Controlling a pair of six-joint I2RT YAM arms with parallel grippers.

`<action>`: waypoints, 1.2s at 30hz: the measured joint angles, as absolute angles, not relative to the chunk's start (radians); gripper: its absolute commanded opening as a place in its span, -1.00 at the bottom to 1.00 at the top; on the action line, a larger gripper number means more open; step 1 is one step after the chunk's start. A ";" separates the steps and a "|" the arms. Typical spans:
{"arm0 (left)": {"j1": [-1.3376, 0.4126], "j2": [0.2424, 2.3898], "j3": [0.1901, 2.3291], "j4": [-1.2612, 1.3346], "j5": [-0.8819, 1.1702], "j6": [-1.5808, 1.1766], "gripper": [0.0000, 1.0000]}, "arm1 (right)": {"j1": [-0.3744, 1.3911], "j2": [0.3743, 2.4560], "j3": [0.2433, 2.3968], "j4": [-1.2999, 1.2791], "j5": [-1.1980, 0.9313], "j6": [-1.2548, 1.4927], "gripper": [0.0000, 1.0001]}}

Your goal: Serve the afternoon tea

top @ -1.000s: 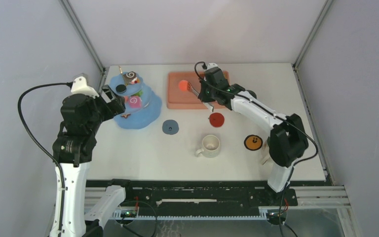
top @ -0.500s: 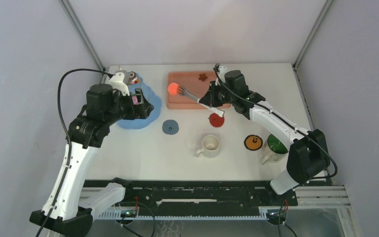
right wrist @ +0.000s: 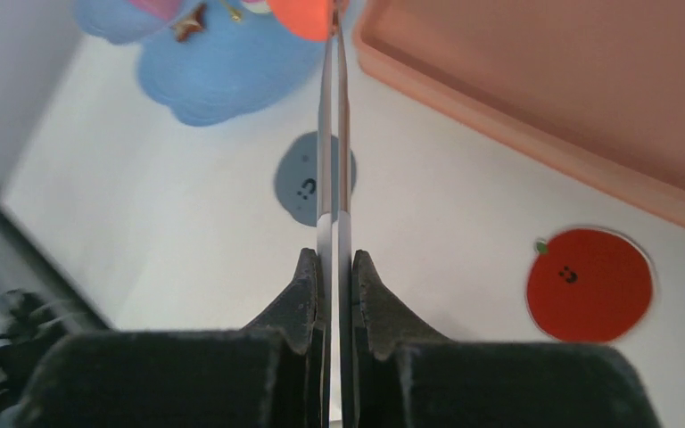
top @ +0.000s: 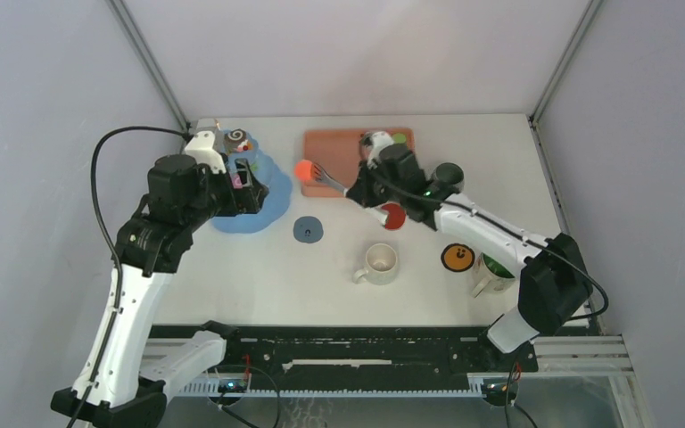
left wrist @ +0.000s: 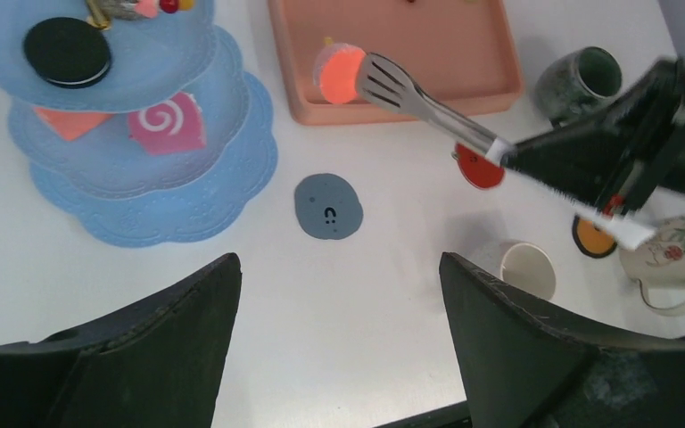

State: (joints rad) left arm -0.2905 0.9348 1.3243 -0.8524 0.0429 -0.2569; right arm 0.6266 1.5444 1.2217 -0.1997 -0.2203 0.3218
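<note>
My right gripper point(top: 358, 191) point(right wrist: 334, 260) is shut on the handles of the thin metal tongs point(left wrist: 428, 94). The tongs' tips pinch an orange pastry point(top: 304, 168) point(left wrist: 339, 73) point(right wrist: 301, 16) in the air at the pink tray's left edge, right of the blue tiered tower point(top: 268, 194) point(left wrist: 169, 205). The tower carries a black cookie point(left wrist: 67, 53), a pink swirl roll point(left wrist: 165, 125) and an orange wedge point(left wrist: 67, 120). Open and holding nothing, my left gripper point(top: 251, 185) point(left wrist: 339, 260) hangs high over the tower's right side. The cream mug point(top: 380, 262), green mug point(top: 495, 267) and grey mug point(top: 449, 174) stand upright.
The salmon-pink tray point(top: 339, 152) point(right wrist: 544, 89) lies at the back centre with small pieces at its far edge. On the table lie three flat coasters: blue-grey point(top: 307, 230), red point(top: 392, 217) and orange-black point(top: 457, 257). My right arm stretches across the table's right half.
My right gripper has carried the tongs and orange pastry leftward, from over the tray to its left edge. The left arm has swung rightward over the tower.
</note>
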 measured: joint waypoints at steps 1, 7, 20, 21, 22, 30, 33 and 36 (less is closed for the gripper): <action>-0.290 0.933 1.324 -0.852 0.027 -0.262 0.72 | 0.676 1.545 1.222 -0.211 -0.121 0.304 -1.00; -0.233 0.907 1.325 -0.849 -0.041 -0.292 0.72 | 0.923 1.562 1.222 -0.212 0.283 0.197 -1.00; -0.107 0.793 1.324 -0.831 -0.078 -0.353 0.72 | 1.024 1.722 1.236 -0.160 0.492 0.076 -1.00; -0.105 0.793 1.324 -0.831 -0.078 -0.356 0.72 | 1.030 1.727 1.239 -0.160 0.490 0.076 -1.00; -0.103 0.794 1.324 -0.831 -0.078 -0.358 0.72 | 1.034 1.731 1.244 -0.160 0.488 0.076 -1.00; -0.099 0.793 1.324 -0.831 -0.078 -0.359 0.72 | 1.052 1.768 1.338 -0.156 0.457 0.073 -1.00; -0.097 0.793 1.324 -0.831 -0.077 -0.359 0.72 | 1.058 1.799 1.383 -0.158 0.442 0.073 -1.00; -0.096 0.791 1.324 -0.832 -0.077 -0.359 0.72 | 1.062 1.835 1.415 -0.161 0.426 0.076 -1.00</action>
State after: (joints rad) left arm -0.0963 0.7910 1.3243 -0.8318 -0.0772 -0.3588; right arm 1.0622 1.8355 1.4151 -0.1608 0.4263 0.0765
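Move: From the right hand, which holds the tongs with the orange dessert at their tips, the cake stand's bottom tier lies about 22 cm left, 6 cm ahead and 15 cm lower. The gray coaster is roughly 11 cm left and 5 cm back, the tray 13 cm ahead and 2 cm right, the red coaster 9 cm right and 2 cm back, all some 20 cm down. From the left hand that tier is about 14 cm ahead, 6 cm left and far below. Carrying the orange dessert in the still-pinched tongs, the right hand swings about 10 cm left towards the cake stand, first edging back and sinking some 6 cm, then rising slightly as it goes on left past the tray's near corner; its left side rolls down about 25 degrees. The empty, open left hand clears out 7 cm left and 4 cm up, turning counter-clockwise. ##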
